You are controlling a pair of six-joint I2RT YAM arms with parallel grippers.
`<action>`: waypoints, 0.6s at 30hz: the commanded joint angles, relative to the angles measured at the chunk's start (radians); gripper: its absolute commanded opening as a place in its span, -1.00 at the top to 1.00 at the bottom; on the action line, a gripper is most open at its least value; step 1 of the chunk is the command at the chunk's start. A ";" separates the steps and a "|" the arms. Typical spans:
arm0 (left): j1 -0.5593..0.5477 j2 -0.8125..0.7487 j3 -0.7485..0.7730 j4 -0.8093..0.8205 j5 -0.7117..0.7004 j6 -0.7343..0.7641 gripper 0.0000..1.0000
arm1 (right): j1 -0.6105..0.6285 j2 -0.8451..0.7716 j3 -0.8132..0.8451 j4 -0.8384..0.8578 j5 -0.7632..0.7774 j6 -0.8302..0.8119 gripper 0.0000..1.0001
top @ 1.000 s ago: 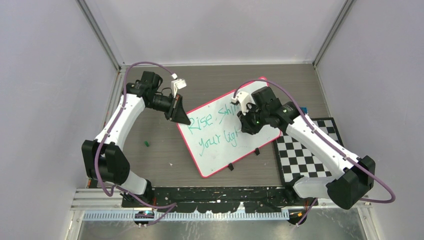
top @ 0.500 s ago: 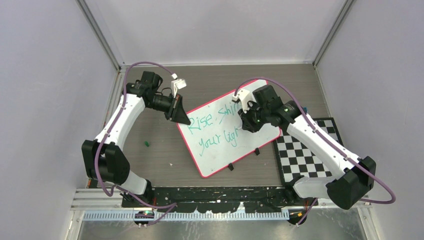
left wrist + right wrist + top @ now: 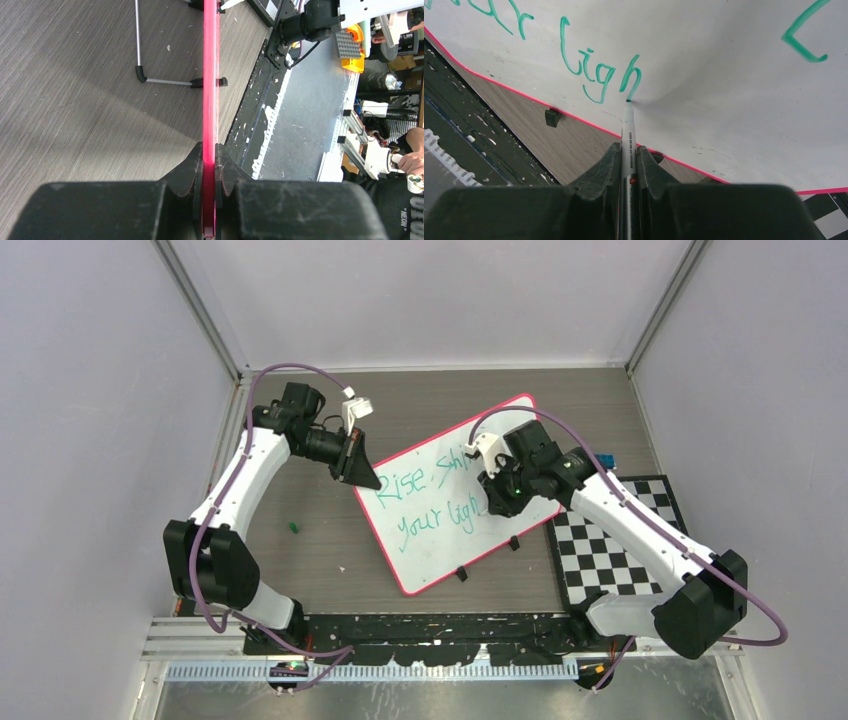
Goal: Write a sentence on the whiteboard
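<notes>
The whiteboard (image 3: 440, 540) lies tilted on the table, white with a pink-red rim (image 3: 210, 75). My left gripper (image 3: 362, 478) is shut on the rim at the board's left corner (image 3: 209, 150). My right gripper (image 3: 492, 502) is shut on a white marker (image 3: 628, 130), its tip touching the board (image 3: 724, 65) at the foot of the "h". The teal-green sentence (image 3: 425, 500) reads "Rise, shi..." on the top line and "your ligh" below; in the right wrist view "ligh" (image 3: 599, 70) shows. My right arm hides the end of the top line.
A black-and-white checkerboard mat (image 3: 610, 540) lies right of the board. A small green cap (image 3: 294, 528) lies on the table at the left. Black clips (image 3: 462, 574) stick out from the board's near edge. A blue object (image 3: 607, 461) lies behind my right arm.
My right gripper has moved the marker slightly toward me and down the board, and the "h" has been added after "lig". My left arm has not moved.
</notes>
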 commanded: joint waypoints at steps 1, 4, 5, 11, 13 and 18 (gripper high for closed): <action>-0.050 0.024 -0.024 -0.011 -0.040 0.045 1.00 | -0.007 -0.020 0.073 -0.007 -0.006 -0.016 0.99; -0.052 0.027 -0.024 -0.010 -0.038 0.044 1.00 | -0.007 -0.037 0.102 -0.030 -0.017 -0.010 1.00; -0.053 0.028 -0.023 -0.011 -0.038 0.045 1.00 | -0.007 -0.042 0.107 -0.030 -0.017 -0.005 1.00; -0.055 0.027 -0.021 -0.012 -0.039 0.045 1.00 | -0.054 -0.024 0.130 -0.022 -0.045 0.008 0.99; -0.056 0.027 -0.021 -0.012 -0.041 0.045 1.00 | -0.088 -0.008 0.149 -0.022 -0.069 0.008 0.99; -0.056 0.029 -0.018 -0.013 -0.041 0.046 1.00 | -0.127 -0.002 0.175 -0.022 -0.095 0.006 0.99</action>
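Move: On the whiteboard, the right hand's marker tip rests at the foot of the finished "h", whose middle is about 3 cm ahead of that hand, 4 cm left and 4 cm below. The bare spot beside the "h" lies roughly 4 cm ahead, 1 cm left and 3 cm below; the "e" of "Shine" is some 8 cm ahead, 2 cm left and 3 cm higher. From the left hand, the bare spot is about 21 cm right, 1 cm ahead and 8 cm lower. Lifting the marker off the foot of the "h", the right hand rises with some forward travel, then veers right towards the bare spot for the next letter, about 5 cm in all. The wrist turns slightly clockwise as it veers, and the fingers keep their hold on the marker. The left hand stays in place, still pinching the whiteboard's edge. ##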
